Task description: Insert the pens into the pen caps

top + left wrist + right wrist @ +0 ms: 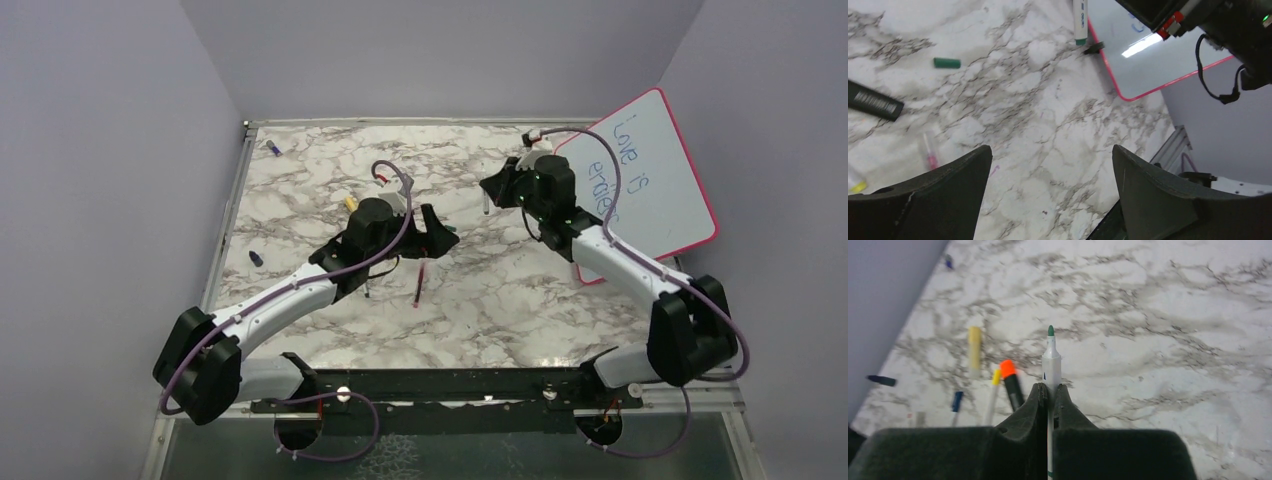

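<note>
My right gripper [1049, 390] is shut on a white pen [1051, 357] with a bare green tip, held above the marble table [1173, 340]. From above, that pen [486, 205] hangs from the right gripper [488, 190] near the whiteboard. The left wrist view shows the same pen's [1080, 22] green end and a green pen cap [946, 62] lying on the marble. My left gripper [1053, 170] is open and holds nothing, hovering at mid-table [440, 238]. A dark red pen [418, 285] lies below it. Blue pen caps [256, 258] [272, 148] lie at the left.
A pink-framed whiteboard [650, 180] leans at the right. A black highlighter with an orange end [1010, 382], a yellow pen [974, 347], a yellow-ended pen [994, 390] and a blue-ended pen [956, 402] lie together on the table. Grey walls enclose three sides.
</note>
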Controlling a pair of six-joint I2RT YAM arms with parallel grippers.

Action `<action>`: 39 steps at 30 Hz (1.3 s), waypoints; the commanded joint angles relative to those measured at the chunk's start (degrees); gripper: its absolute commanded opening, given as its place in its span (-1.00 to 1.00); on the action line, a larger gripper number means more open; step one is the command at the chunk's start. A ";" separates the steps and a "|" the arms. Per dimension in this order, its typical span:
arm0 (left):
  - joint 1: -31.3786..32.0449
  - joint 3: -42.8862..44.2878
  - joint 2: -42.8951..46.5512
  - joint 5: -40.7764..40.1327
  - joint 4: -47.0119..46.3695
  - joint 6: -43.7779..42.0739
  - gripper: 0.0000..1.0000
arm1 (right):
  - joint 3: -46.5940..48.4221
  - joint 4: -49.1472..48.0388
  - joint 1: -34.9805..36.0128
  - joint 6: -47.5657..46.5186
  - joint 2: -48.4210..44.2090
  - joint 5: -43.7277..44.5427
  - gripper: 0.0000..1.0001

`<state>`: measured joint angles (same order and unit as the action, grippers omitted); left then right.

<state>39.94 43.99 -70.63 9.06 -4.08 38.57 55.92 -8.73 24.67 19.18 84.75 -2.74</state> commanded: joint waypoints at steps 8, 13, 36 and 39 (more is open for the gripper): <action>1.86 7.73 0.39 9.20 -17.31 3.47 0.69 | -10.19 -19.03 -0.23 19.66 -20.64 -17.53 -0.98; 1.88 11.35 0.32 8.91 -17.30 6.34 0.47 | -10.75 -21.15 -0.23 26.61 -24.77 -20.48 -0.98; 5.92 11.42 -2.10 12.63 -25.64 11.45 -0.21 | -13.71 -28.33 -0.23 40.03 -27.47 -26.09 -0.98; 6.09 12.02 -2.84 13.07 -25.78 10.85 -0.37 | -13.55 -28.16 -0.23 40.28 -27.41 -26.27 -0.98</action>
<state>45.47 55.77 -72.27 20.08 -27.14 50.00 42.11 -34.17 24.64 58.22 57.41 -26.96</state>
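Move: The right hand already grips the upright green-nibbed pen around its middle; the left hand's open fingers wait some 13 cm back and 9 cm to its left, at about the same height. From the left hand, that pen is therefore about 13 cm ahead and 9 cm right. The green cap lies on the table, 16 cm ahead, 3 cm right and 17 cm below the left hand; the red pen lies 2 cm ahead and 3 cm left, equally low. Up and back, the right hand carries the green-nibbed pen about 19 cm higher and 15 cm nearer its base, rolling some 45 degrees until its fingers level out and face the left hand. The left hand rises nearly as far, then edges right and slightly back to the pen's tail end, its fingers levelling and closing from wide open to about a third; a grip can't be seen yet. ##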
